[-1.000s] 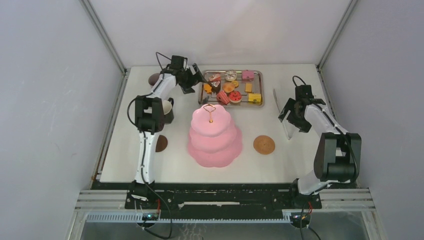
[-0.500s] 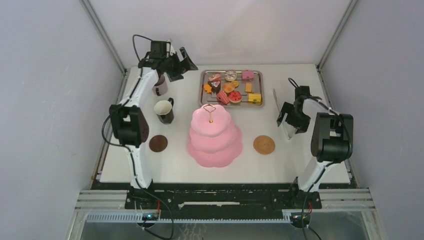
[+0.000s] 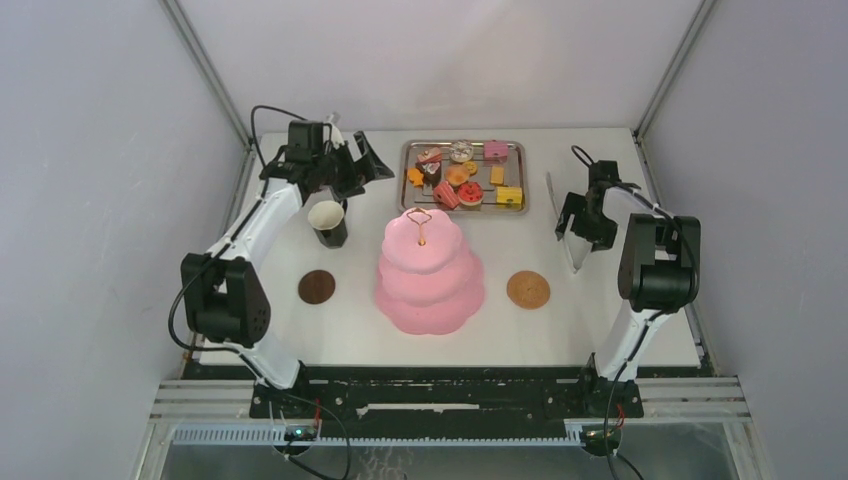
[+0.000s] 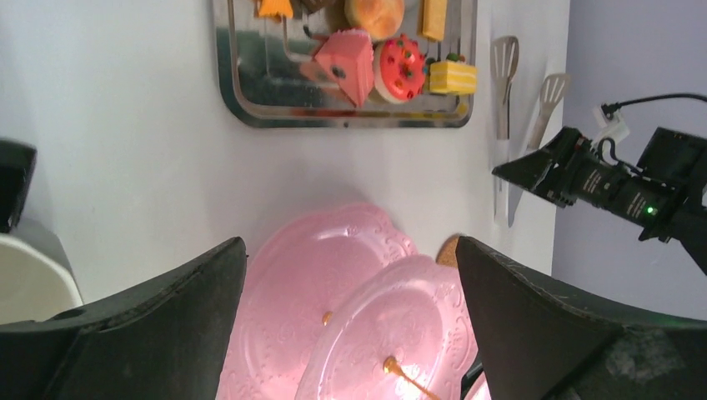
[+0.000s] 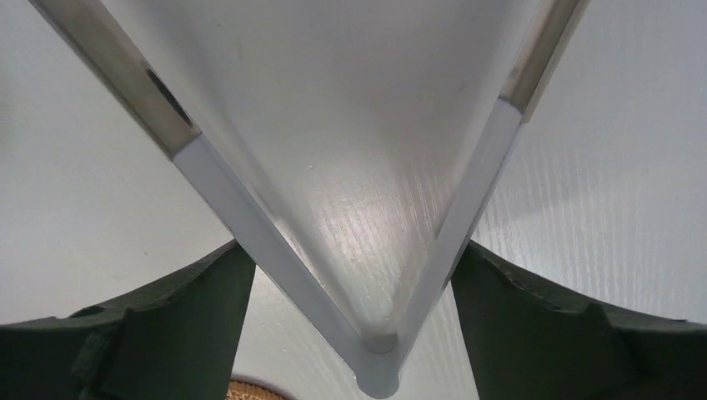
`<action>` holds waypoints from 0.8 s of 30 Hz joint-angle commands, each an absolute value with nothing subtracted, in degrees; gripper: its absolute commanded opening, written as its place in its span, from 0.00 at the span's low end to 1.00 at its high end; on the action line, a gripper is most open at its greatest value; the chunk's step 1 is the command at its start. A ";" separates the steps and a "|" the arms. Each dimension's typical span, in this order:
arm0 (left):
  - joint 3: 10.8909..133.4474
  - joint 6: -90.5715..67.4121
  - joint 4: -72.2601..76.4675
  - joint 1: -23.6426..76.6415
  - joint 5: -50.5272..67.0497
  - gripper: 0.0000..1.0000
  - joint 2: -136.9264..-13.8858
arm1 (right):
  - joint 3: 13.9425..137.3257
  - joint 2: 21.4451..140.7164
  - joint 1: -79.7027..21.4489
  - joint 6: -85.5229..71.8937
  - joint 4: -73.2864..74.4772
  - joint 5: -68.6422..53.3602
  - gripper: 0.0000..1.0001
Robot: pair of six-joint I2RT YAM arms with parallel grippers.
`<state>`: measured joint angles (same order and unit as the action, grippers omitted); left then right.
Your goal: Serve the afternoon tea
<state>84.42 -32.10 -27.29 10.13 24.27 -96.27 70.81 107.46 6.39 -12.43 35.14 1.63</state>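
The pink three-tier stand (image 3: 430, 270) with its gold handle stands mid-table. Small toy cakes (image 3: 462, 178) lie on the steel tray (image 3: 515, 148) behind it. The black mug (image 3: 329, 222) stands left of the stand. The mauve mug is hidden behind my left arm. My left gripper (image 3: 372, 167) is open and empty, above the table behind the black mug. In the left wrist view the stand (image 4: 333, 283) shows between its open fingers (image 4: 167, 325), with the cakes (image 4: 398, 68) beyond. My right gripper (image 3: 580, 217) is open and is down around the arms of the metal tongs (image 5: 377, 379), starting to close.
Two round brown coasters (image 3: 317, 287) (image 3: 528, 290) lie at either side of the stand. The tongs (image 3: 574, 248) lie at the right, between the tray and my right arm. Grey walls enclose the table on three sides.
My left arm swung from the tray's left edge to the back left corner, rising as it went. My right gripper shifted slightly back and down around the tongs.
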 commanded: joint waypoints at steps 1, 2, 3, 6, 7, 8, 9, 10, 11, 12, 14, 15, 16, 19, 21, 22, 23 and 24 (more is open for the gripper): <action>77.25 -33.36 -21.79 10.71 25.58 1.00 -89.33 | 70.89 106.18 6.01 -9.35 30.78 0.77 0.81; 76.31 -33.02 -21.92 10.75 25.65 1.00 -88.65 | 69.38 105.31 5.98 -9.40 29.89 -0.10 0.74; 75.64 -32.46 -22.53 10.80 25.48 1.00 -88.02 | 68.79 104.88 5.90 -9.59 29.30 -0.83 0.66; 74.42 -30.30 -25.31 10.81 23.87 1.00 -86.08 | 68.49 104.76 5.40 -9.23 29.43 -1.01 0.42; 73.82 -29.82 -25.61 10.74 23.83 1.00 -85.32 | 68.24 104.58 5.00 -9.20 29.59 -0.43 0.36; 72.78 -29.70 -25.61 10.85 23.98 1.00 -84.63 | 67.72 104.01 4.49 -9.36 29.38 0.34 0.34; 71.71 -29.60 -25.05 10.91 24.78 1.00 -83.73 | 66.96 103.32 3.67 -9.19 28.88 0.67 0.31; 70.56 -28.97 -24.31 11.15 26.03 1.00 -82.37 | 66.52 102.72 2.77 -9.03 28.55 1.24 0.28; 69.65 -28.29 -24.14 11.57 26.56 1.00 -81.37 | 66.38 102.40 1.86 -8.93 28.78 2.26 0.27; 68.90 -27.51 -24.39 11.98 26.51 1.00 -80.24 | 66.37 102.20 0.92 -8.81 29.08 3.48 0.27; 67.50 -26.26 -25.55 12.34 25.90 1.00 -78.09 | 66.36 101.98 -0.50 -8.90 29.96 5.83 0.27; 66.99 -25.68 -26.26 12.31 25.31 1.00 -76.99 | 66.32 101.87 -0.94 -9.04 30.52 6.58 0.26; 66.56 -25.21 -26.69 12.36 25.07 1.00 -75.98 | 66.09 101.63 -1.44 -9.05 30.58 6.90 0.25; 66.28 -24.21 -27.98 12.35 24.32 1.00 -73.34 | 64.65 100.47 -3.13 -9.19 30.76 8.03 0.21; 66.55 -24.06 -28.80 12.38 22.69 1.00 -71.91 | 63.85 99.75 -3.89 -9.62 31.08 8.81 0.21; 66.80 -24.08 -29.21 12.35 21.26 1.00 -71.22 | 63.17 99.24 -4.13 -9.73 31.10 9.04 0.20; 66.87 -24.16 -29.41 12.38 19.30 1.00 -70.39 | 62.40 98.55 -4.13 -9.87 30.95 9.32 0.19; 66.66 -24.25 -29.21 12.34 17.37 1.00 -69.49 | 61.58 97.88 -4.19 -9.99 30.75 9.54 0.14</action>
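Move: The open tongs straddle the right hand's place at its own height: their middle is about 3 cm ahead, their hinge nearer the base. The tan coaster lies some 13 cm to that hand's left and 12 cm back; the tray is roughly 32 cm left and 17 cm ahead, the pink cake stand 36 cm left and 10 cm back. From the empty left hand, the tongs lie about 53 cm right, 3 cm back and 20 cm lower. The right fingers, wide open around the tongs, close to about a third of their gap and pinch the two tong arms together while the hand eases 1 cm forward, then it shifts about 5 cm left and 2 cm back at the same low height, turning some 10 degrees counter-clockwise towards the tan coaster's side. Meanwhile the left hand, empty and open, draws back about 10 cm away from the tray, sinking slightly and then rising 2 cm above its starting height with its fingers tipping up a little. ##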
